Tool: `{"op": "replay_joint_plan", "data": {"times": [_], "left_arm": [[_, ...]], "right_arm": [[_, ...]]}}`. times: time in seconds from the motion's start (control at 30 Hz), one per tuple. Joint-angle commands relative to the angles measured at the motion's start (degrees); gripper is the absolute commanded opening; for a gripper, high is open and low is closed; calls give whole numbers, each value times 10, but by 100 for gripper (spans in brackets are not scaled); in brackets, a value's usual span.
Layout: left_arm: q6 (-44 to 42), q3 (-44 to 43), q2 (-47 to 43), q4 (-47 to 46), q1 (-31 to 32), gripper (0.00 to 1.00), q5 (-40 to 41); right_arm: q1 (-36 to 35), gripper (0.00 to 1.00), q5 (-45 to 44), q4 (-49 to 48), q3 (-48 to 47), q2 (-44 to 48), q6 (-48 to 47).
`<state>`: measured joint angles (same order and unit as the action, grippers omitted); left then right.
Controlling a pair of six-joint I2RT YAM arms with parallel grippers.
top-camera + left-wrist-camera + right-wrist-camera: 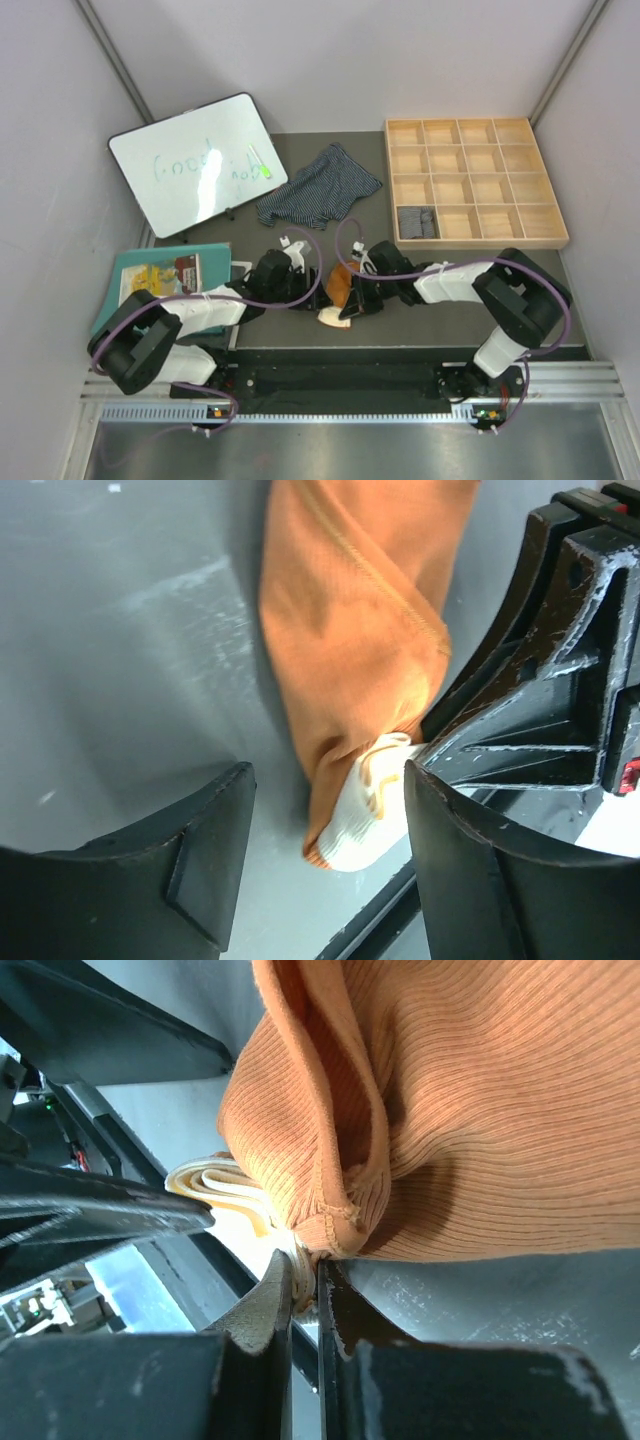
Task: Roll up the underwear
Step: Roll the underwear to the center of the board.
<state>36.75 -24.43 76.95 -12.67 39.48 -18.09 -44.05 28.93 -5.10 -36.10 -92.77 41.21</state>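
Observation:
The rust-orange underwear lies bunched near the mat's front edge, between my two grippers. My right gripper is shut on its cream waistband, with the ribbed orange cloth bulging above the jaws. My left gripper stands open just to the left. The folded waistband end sits in the gap between the fingers, which do not touch it. The dark navy white-striped underwear lies spread out at the back. The grey pinstriped underwear sits rolled in a near-left compartment of the wooden tray.
A whiteboard leans at the back left. A teal mat with a picture book lies at the left beside my left arm. The tray of several compartments fills the back right. The table's black front rail runs close in front of the orange pair.

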Motion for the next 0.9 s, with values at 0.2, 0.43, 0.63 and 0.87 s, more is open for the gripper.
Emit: {"op": "replay_joint_plan", "data": {"times": [0.2,0.43,0.63,0.87], "left_arm": [[3,32,1,-33,-2,62,-2],[46,60,42,-128,-1,57,-42],[73,76,94,-195,-1,42,-74],[78,62,95,-156,-1,0,-84]], "right_arm": [[40,0,-26,21,16,-72,-42],[57,0,-9,11,9,-109,-49],[66,0,-9,3,4,-122,-49],[70,20,-36,24,13,-47,-51]]}}
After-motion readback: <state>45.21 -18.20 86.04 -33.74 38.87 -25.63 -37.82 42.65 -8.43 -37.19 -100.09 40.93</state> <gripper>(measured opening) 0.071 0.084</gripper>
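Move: The underwear's waistband corner that the left hand is about to take lies just past its open fingers, about 2 cm to the right, 1 cm back and 1 cm lower. The orange body spreads some 4 cm right and 4 cm ahead of that hand; the striped cloth is roughly 24 cm ahead and 1 cm left, 2 cm lower. From the right hand, already pinching the waistband, that corner sits about 2 cm left and 1 cm ahead, at about its height. The left fingers close nearly shut on the underwear's waistband corner and pinch it beside the right fingers. After a tiny drift left, the left hand comes about 2.5 cm right, sinking and drawing back a little over 1 cm each, its fingers tilting some 10 degrees flatter. The right hand keeps its pinch almost in place, rolling about 10 degrees. ##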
